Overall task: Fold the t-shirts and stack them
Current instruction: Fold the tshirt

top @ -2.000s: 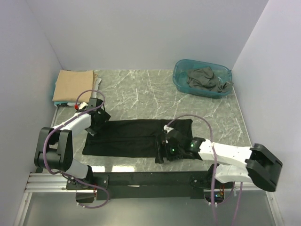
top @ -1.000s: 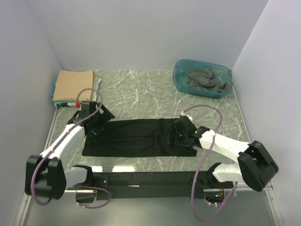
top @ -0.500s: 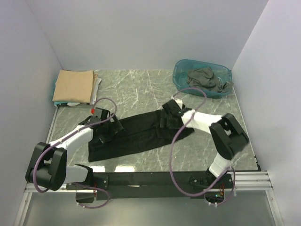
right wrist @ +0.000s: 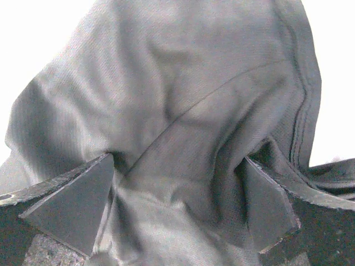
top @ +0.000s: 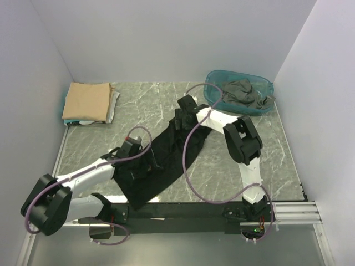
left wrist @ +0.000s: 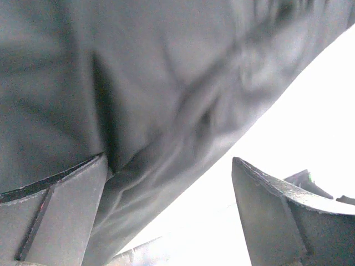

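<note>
The black t-shirt (top: pixel 169 152), folded into a long strip, lies slantwise on the marble table from near left to far right. My left gripper (top: pixel 140 162) rests on its near end. In the left wrist view the left gripper (left wrist: pixel 169 213) is open, one finger (left wrist: pixel 50 216) on the black cloth (left wrist: pixel 138 83) and the other over bare table. My right gripper (top: pixel 182 118) presses the far end. Its jaws are open in the right wrist view, where the right gripper (right wrist: pixel 175 199) has rumpled black cloth (right wrist: pixel 177 111) bunched between the fingers (right wrist: pixel 72 205). A tan t-shirt (top: pixel 86 100) lies folded at the back left. A dark grey t-shirt (top: pixel 241 91) sits crumpled in the tub.
The teal plastic tub (top: pixel 213 94) stands at the back right by the wall. Thin pale cloth (top: pixel 113 102) shows under the tan pile. Walls close the table on three sides. The arms' mounting rail (top: pixel 177 210) runs along the near edge.
The black strip has swung from lying across the table to a slant. The right gripper slid its end far back and left; the left gripper moved its end nearer and right.
</note>
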`<move>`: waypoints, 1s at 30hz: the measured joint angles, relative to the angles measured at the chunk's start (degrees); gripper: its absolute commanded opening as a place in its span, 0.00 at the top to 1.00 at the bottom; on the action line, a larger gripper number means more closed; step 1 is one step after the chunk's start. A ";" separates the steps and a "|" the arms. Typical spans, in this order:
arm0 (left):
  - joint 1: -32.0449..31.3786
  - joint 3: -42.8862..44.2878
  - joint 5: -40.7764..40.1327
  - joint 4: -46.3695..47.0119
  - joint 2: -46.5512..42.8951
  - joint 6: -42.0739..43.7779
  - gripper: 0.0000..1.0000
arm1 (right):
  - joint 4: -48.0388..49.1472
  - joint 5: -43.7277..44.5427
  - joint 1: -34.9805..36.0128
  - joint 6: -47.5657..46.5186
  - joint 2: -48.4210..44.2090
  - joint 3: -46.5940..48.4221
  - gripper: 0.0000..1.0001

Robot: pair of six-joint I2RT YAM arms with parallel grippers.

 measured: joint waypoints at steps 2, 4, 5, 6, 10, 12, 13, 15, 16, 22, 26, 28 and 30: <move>-2.95 -1.60 1.57 -0.87 -2.27 -2.10 0.00 | -1.49 -0.68 -0.11 -1.42 3.10 4.96 0.07; -5.31 -3.43 3.13 -1.51 -4.79 -4.17 0.01 | -2.60 -1.73 -0.35 -2.51 5.99 9.68 0.08; -6.29 -4.22 3.69 -1.70 -5.90 -5.29 0.01 | -3.61 -2.45 -0.42 -3.13 7.76 12.79 0.08; -7.28 -4.96 4.02 -1.90 -6.91 -6.36 0.01 | -4.46 -3.23 -0.44 -3.72 9.57 15.87 0.07; -10.62 -5.57 4.98 -2.40 -8.17 -8.79 0.01 | -8.72 -5.49 -0.46 -5.68 15.45 26.73 0.07; -12.57 -4.79 4.50 -4.24 -8.61 -9.09 0.01 | -10.64 -6.08 -0.46 -6.14 16.85 29.68 0.07; -13.44 -4.11 3.67 -5.46 -9.01 -9.09 0.01 | -11.30 -6.19 -0.46 -6.38 16.98 30.03 0.06; -14.78 -1.66 0.52 -9.20 -10.34 -8.96 0.01 | -12.46 -6.19 -0.48 -6.78 16.87 30.14 0.06; -15.06 -0.04 -1.44 -11.08 -11.15 -8.72 0.01 | -12.98 -6.10 -0.48 -6.93 16.68 30.14 0.05; -15.13 9.31 -12.87 -17.62 -11.52 -5.79 0.01 | -13.05 -6.08 -0.46 -5.40 8.61 22.86 0.05; -15.17 8.92 -12.44 -18.51 -7.45 -3.26 0.01 | -8.46 -9.81 0.11 -2.27 -4.57 7.32 0.04; -15.30 6.97 -11.26 -18.95 -5.11 -2.40 0.00 | -6.73 -11.06 1.14 -0.76 -9.86 0.94 0.04; -15.45 5.29 -10.16 -19.85 -3.98 -1.55 0.01 | -4.94 -12.20 2.80 0.57 -12.83 -3.58 0.04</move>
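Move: The near end of the folded t-shirt lies about 9 cm back and 8 cm left of the left hand, its far end roughly 17 cm ahead and 17 cm right; the cloth is only a centimetre or two below the fingers. From the right hand, that far end sits bunched about 3 cm back and 3 cm right, just below. The blue basket is some 12 cm ahead and 24 cm right of the right hand. The t-shirt strip is swung towards lengthwise by both open hands, which already press on it: the left drags its near part back about 8 cm and a little right, while the right pushes the far end forward and left. Then both lift; the right draws back clear over the cloth, while the left hops up and forward before coming low again, back towards the near end. ##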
